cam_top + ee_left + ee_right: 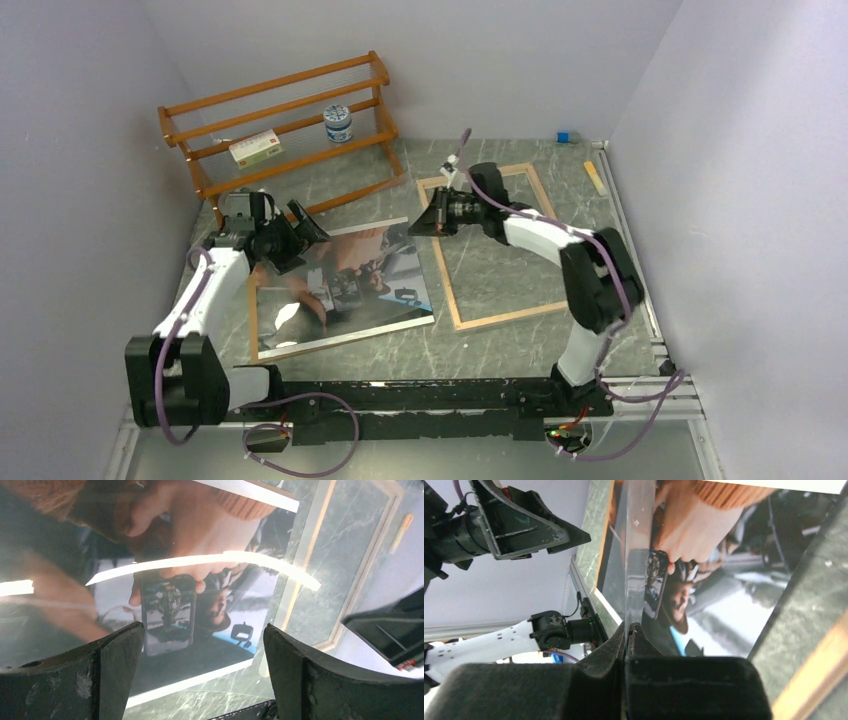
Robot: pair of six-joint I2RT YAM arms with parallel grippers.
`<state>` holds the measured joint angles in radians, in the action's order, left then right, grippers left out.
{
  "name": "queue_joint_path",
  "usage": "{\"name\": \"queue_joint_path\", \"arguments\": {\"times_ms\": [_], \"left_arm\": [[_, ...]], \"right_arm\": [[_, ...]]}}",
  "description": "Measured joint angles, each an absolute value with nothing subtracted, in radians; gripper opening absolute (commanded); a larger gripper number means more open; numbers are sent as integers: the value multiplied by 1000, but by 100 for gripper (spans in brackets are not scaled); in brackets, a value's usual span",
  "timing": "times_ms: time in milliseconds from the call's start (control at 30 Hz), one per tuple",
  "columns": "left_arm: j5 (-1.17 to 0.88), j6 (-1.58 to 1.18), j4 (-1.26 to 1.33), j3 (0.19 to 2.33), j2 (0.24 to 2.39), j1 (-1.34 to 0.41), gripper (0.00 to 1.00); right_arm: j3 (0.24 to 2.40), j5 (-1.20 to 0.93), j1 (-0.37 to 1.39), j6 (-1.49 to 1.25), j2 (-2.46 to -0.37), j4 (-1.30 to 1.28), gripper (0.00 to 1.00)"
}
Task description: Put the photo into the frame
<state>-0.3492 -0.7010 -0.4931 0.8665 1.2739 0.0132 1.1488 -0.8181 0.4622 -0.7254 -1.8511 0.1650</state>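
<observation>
The photo (370, 280) lies flat at the left middle of the table, a dark picture of hands holding a phone with a white margin (200, 605) (724, 580). The pale wood frame (500, 315) lies just right of it, its rim showing in both wrist views (297, 575) (814, 675). A thin clear sheet (639, 555) rises over the photo, bowed and catching glare. My right gripper (420, 225) (629, 625) is shut on that sheet's edge, near the photo's far right corner. My left gripper (300, 235) (202, 627) hangs open above the photo's far left part, holding nothing.
An orange-brown slatted rack (280, 130) stands at the back left with a small tin (338, 124) and a box (255, 148) on it. A thin wood rim (253, 320) shows under the photo's left edge. Walls close in on three sides.
</observation>
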Motion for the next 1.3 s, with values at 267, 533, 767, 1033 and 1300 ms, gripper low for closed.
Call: {"name": "queue_joint_path", "arguments": {"times_ms": [267, 533, 767, 1033, 1300], "left_arm": [[-315, -736, -657, 937, 1093, 13, 94], [-419, -896, -721, 956, 1076, 12, 94], [-554, -1223, -636, 786, 1019, 4, 94], [-586, -1625, -544, 745, 957, -131, 94], [-585, -1882, -338, 769, 1126, -308, 94]], "right_arm": [[1079, -690, 396, -684, -1473, -112, 0], [1132, -450, 342, -786, -1208, -371, 0], [1157, -136, 333, -1016, -995, -511, 0], [1223, 50, 331, -1194, -981, -566, 0], [1232, 96, 331, -1288, -981, -581, 0]]}}
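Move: The clear sheet is already pinched in the right hand, by its raised right side. The frame it is carried over is centred about 19 cm right of that hand, 4 cm ahead and 12 cm below; the photo's middle is 18 cm left and 6 cm back, as low. From the empty left hand, the sheet's middle lies roughly 4 cm right and 6 cm below, the photo just under it, 4 cm right, 1 cm back and 11 cm down, the frame 40 cm right, 8 cm ahead. The clear sheet, still pinched in the right hand, is lifted some 22 cm and carried about 20 cm right, from beside the photo to high over the frame, while that wrist turns clockwise roughly 65 degrees and slows to a stop. The open left hand rises and draws back a little, then reaches right, rolling its fingers from pointing down to pointing right. ##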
